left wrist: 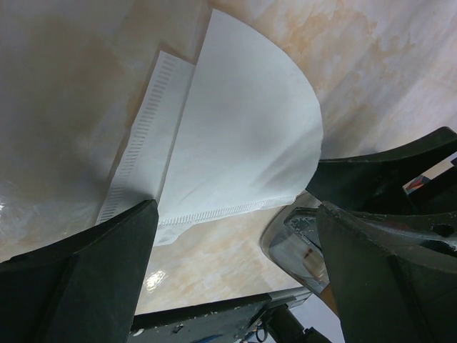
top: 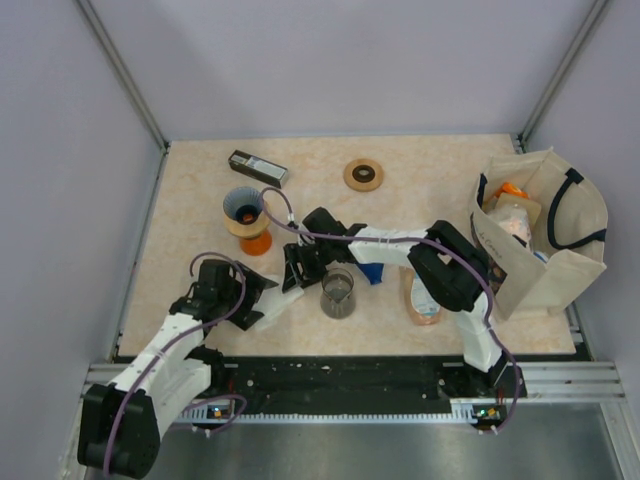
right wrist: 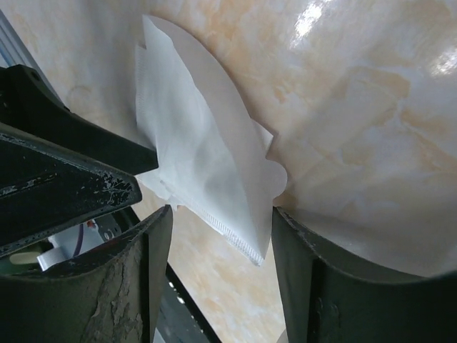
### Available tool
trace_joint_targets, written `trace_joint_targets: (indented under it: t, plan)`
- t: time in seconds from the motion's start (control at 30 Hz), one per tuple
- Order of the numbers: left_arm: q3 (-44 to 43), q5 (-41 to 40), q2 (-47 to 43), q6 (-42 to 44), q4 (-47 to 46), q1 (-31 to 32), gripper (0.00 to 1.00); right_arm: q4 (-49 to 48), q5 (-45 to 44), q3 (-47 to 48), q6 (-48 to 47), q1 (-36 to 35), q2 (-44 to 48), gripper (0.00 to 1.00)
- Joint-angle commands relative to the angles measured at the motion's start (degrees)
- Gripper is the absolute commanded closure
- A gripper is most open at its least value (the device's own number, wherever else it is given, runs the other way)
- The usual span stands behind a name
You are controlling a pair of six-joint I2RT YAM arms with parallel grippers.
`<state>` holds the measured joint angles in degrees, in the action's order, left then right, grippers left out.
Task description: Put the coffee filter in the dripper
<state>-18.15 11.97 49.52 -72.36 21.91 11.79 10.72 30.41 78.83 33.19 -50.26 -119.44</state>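
The white paper coffee filter (left wrist: 243, 121) lies flat on the marbled table, its seamed edges showing. My left gripper (left wrist: 235, 236) is open wide over the filter's near edge, with nothing between its fingers. My right gripper (right wrist: 221, 236) hangs over the filter (right wrist: 207, 164); its jaws stand apart, with the filter's seamed corner in the gap close to the right finger. From above, the two grippers (top: 262, 288) (top: 295, 272) meet over the filter (top: 272, 308). The dripper (top: 244, 212), a blue-lined cone on an orange stand, sits behind them to the left.
A glass carafe (top: 338, 293) stands right beside the right gripper. A black box (top: 258, 167) and a wooden ring (top: 363, 175) lie at the back. A beige tote bag (top: 540, 230) with items in it fills the right side, and a packet (top: 423, 300) lies beside it.
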Motion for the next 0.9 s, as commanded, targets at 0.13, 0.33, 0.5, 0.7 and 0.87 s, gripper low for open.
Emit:
trace_joint_targets:
  t: [0.13,0.33,0.5,0.7,0.87]
  plan:
    - [1.3,-3.5,2.3,0.8,2.9,0.6,0.01,-3.2,1.8,2.3,1.7,-1.9,0.3,0.50]
    - [1.2,-3.6,2.2,1.0,3.1,0.7,0.01,-2.9,0.5,2.6,1.6,-2.0,0.3,0.70]
    - [0.8,-4.3,1.7,1.3,4.1,0.8,0.01,-0.3,-2.3,3.1,-0.8,-2.0,2.1,0.82]
    - [-0.7,-5.8,-0.1,2.2,6.6,0.8,0.01,2.6,-9.7,3.7,-5.2,-1.9,7.0,0.92]
    - [-2.9,-7.1,-2.7,3.7,8.9,0.8,0.01,3.5,-14.7,3.4,-9.0,-1.9,11.8,0.98]
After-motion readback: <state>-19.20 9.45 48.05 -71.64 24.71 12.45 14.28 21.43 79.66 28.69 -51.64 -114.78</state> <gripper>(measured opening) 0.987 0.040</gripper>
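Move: The coffee filter lies flat under both hands. From the right hand its middle is about 4 cm back and 5 cm to the left, 1 cm below, its nearer edge between the parted fingers; the glass beaker stands about 11 cm right and 3 cm back, the dripper some 10 cm ahead, 8 cm left and 11 cm above. The filter's middle lies roughly 3 cm to the left hand's right and 1 cm ahead, 1 cm below. Keep the open left gripper where it is, one fingertip still holding the lower filter sheet on the table. Ease the right gripper about 1 cm back and left over the filter's edge while shutting its fingers to pinch the top sheet, then draw that sheet forward, up and right, a good 2 cm forward and 2 cm up, turning the wrist some 10 degrees. ##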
